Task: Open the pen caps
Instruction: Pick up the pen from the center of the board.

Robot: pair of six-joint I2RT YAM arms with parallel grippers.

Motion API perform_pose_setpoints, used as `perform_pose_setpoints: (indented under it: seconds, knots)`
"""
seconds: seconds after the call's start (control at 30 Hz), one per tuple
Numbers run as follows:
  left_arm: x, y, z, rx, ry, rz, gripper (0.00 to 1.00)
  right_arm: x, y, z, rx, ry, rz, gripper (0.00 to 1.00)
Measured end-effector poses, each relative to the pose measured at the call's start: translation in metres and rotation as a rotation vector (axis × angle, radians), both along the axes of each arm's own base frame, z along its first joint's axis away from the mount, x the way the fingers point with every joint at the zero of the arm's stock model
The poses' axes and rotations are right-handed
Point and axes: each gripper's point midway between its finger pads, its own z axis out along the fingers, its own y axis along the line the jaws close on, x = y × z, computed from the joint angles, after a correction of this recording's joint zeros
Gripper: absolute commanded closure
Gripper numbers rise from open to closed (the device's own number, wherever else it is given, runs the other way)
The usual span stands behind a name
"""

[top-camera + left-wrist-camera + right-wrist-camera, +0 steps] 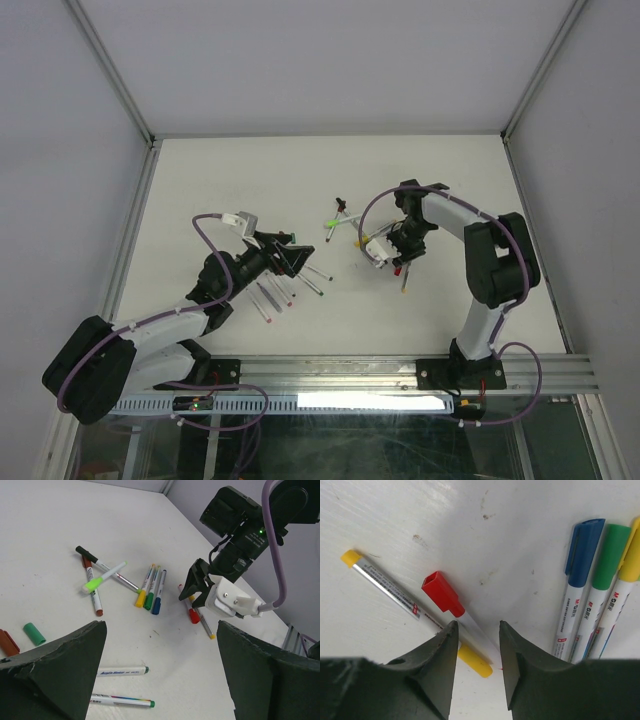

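Observation:
My right gripper is low over the table, its jaws standing on either side of the white barrel of a red-capped pen, with a narrow gap left on the right side. A yellow pen cap lies just under that barrel. Beside it is a silver pen with a yellow end. Blue, green and yellow capped pens lie together to the right. My left gripper hangs wide open and holds nothing, above two uncapped green-tipped pens. A loose green cap and a brown cap lie to its left.
Several more pens lie crossed mid-table: a light green one, a black-capped one and a brown one. Uncapped pens lie by the left arm. White walls close the table on three sides, a metal rail in front.

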Motion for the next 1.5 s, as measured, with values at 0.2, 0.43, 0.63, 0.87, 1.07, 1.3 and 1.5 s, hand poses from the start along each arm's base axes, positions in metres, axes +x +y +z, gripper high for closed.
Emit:
perform_pose_setpoints:
  seconds: [0.2, 0.43, 0.63, 0.87, 1.07, 1.3, 1.5]
  knots:
    - [0.000, 0.000, 0.001, -0.003, -0.004, 0.002, 0.05, 0.003, -0.001, -0.003, -0.009, -0.002, 0.001, 0.69]
    - [0.000, 0.000, 0.001, -0.005, -0.006, 0.003, 0.05, 0.005, 0.001, -0.004, -0.002, -0.002, 0.000, 0.81]
    - [0.000, 0.002, 0.000, -0.009, -0.004, 0.011, 0.04, 0.005, 0.009, -0.003, 0.039, -0.001, -0.001, 1.00]
    - [-0.004, 0.009, -0.003, -0.030, 0.010, 0.032, 0.01, 0.006, 0.027, -0.003, 0.138, -0.008, -0.012, 1.00]
    - [-0.006, 0.012, 0.001, -0.103, 0.044, 0.049, 0.01, -0.008, 0.055, 0.002, 0.250, 0.068, -0.109, 1.00]
    - [-0.010, 0.015, 0.019, -0.231, 0.089, 0.057, 0.01, -0.027, 0.083, 0.048, 0.377, 0.139, -0.283, 1.00]
    - [-0.012, 0.013, 0.033, -0.369, 0.153, 0.038, 0.02, -0.032, 0.106, 0.087, 0.465, 0.266, -0.496, 1.00]
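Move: The red-capped pen lies almost exactly between the right hand's half-open fingertips, its middle within about 1 cm of them and hardly 1 cm below. A yellow-capped pen lies beside it, middle some 2 cm back and 2 cm right of the hand; the blue pen is about 6 cm ahead and 4 cm left, the green one just beyond, 7 cm ahead and 5 left. For the left hand, the red-capped pen is about 5 cm ahead, 24 cm right and 15 cm below. The red-capped pen is pinched around its white barrel as the right fingers close fully, almost in place. The right hand then carries the pen low to the left and lifts, about 10 cm left, 9 cm up and 3 cm back, towards the left hand, its fingertips swinging left and the wrist turning clockwise. The left hand, still wide open, rises 3 cm and rolls about 20 degrees. ##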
